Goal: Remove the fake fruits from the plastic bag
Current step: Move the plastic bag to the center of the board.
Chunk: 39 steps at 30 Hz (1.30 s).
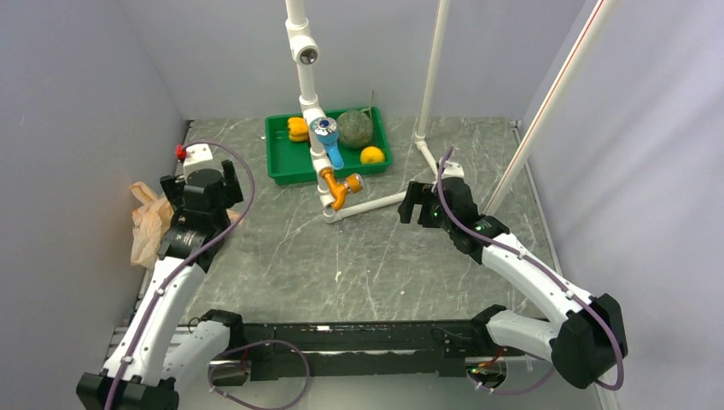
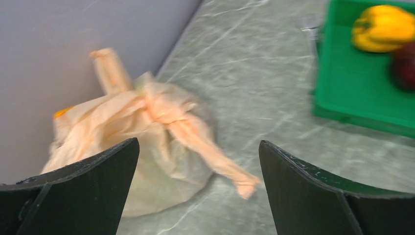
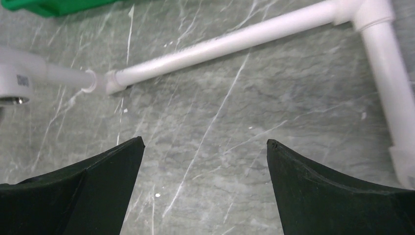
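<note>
The plastic bag [image 1: 149,224] lies against the left wall, peach-beige and crinkled. In the left wrist view the plastic bag [image 2: 147,132] bulges, with its handles knotted together; one handle [image 2: 215,164] trails over the table between my fingers. What it holds does not show. My left gripper [image 1: 201,179] hovers just right of the bag, open, and in its own view the left gripper [image 2: 198,142] grips nothing. My right gripper [image 1: 418,205] is open over bare table at centre right, and the right gripper [image 3: 205,140] is empty. A dark maroon fruit [image 2: 405,66] lies in the green tray [image 2: 362,103].
The green tray [image 1: 282,166] at the back holds a yellow pepper [image 1: 297,128], a netted melon [image 1: 355,128] and a yellow round fruit [image 1: 372,155]. A white pipe frame [image 1: 367,203] with taps stands in front of it; one pipe [image 3: 220,46] lies ahead of the right gripper. Grey walls enclose the table.
</note>
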Each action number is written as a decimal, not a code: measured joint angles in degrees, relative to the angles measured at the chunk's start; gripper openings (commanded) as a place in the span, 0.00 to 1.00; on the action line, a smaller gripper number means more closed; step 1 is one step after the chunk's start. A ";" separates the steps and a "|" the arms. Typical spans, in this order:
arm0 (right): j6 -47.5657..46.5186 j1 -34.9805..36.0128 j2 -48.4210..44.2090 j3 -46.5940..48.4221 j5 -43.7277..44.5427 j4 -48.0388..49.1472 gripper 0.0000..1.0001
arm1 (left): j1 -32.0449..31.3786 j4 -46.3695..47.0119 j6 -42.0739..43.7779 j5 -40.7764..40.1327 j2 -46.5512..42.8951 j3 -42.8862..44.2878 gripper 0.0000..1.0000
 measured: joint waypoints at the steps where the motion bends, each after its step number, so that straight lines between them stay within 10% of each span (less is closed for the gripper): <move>1: 0.13 0.46 0.74 0.00 -0.37 0.11 1.00 | 0.87 -0.70 -0.31 -1.09 0.74 0.00 0.99; 18: 2.12 2.10 4.61 2.71 -3.02 2.54 1.00 | 19.91 -7.54 -8.90 -20.48 14.73 3.10 0.99; 39: 1.40 2.12 4.07 3.28 -7.02 3.98 1.00 | 28.33 -10.23 -12.94 -12.09 22.25 4.57 0.97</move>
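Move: The plastic bag slumps against the left-hand wall, roughly 9 cm to the left of the left gripper, about level with it fore and aft, and some 20 cm below. The green tray is about 26 cm ahead, 23 cm right and 24 cm below; the white pipe corner is about 8 cm ahead, 25 cm right and 25 cm below. From the right gripper, the bag lies about 54 cm left, 2 cm back and 9 cm lower. Swing the open left gripper about 16 cm left towards the plastic bag, sinking about 9 cm and drawing back some 5 cm, while turning it around 45 degrees counter-clockwise to face the wall. Ease the sideways sweep, then finish by sinking over the bag with the fingers tipping farther down and still open. Meanwhile drift the empty right gripper slightly left. ##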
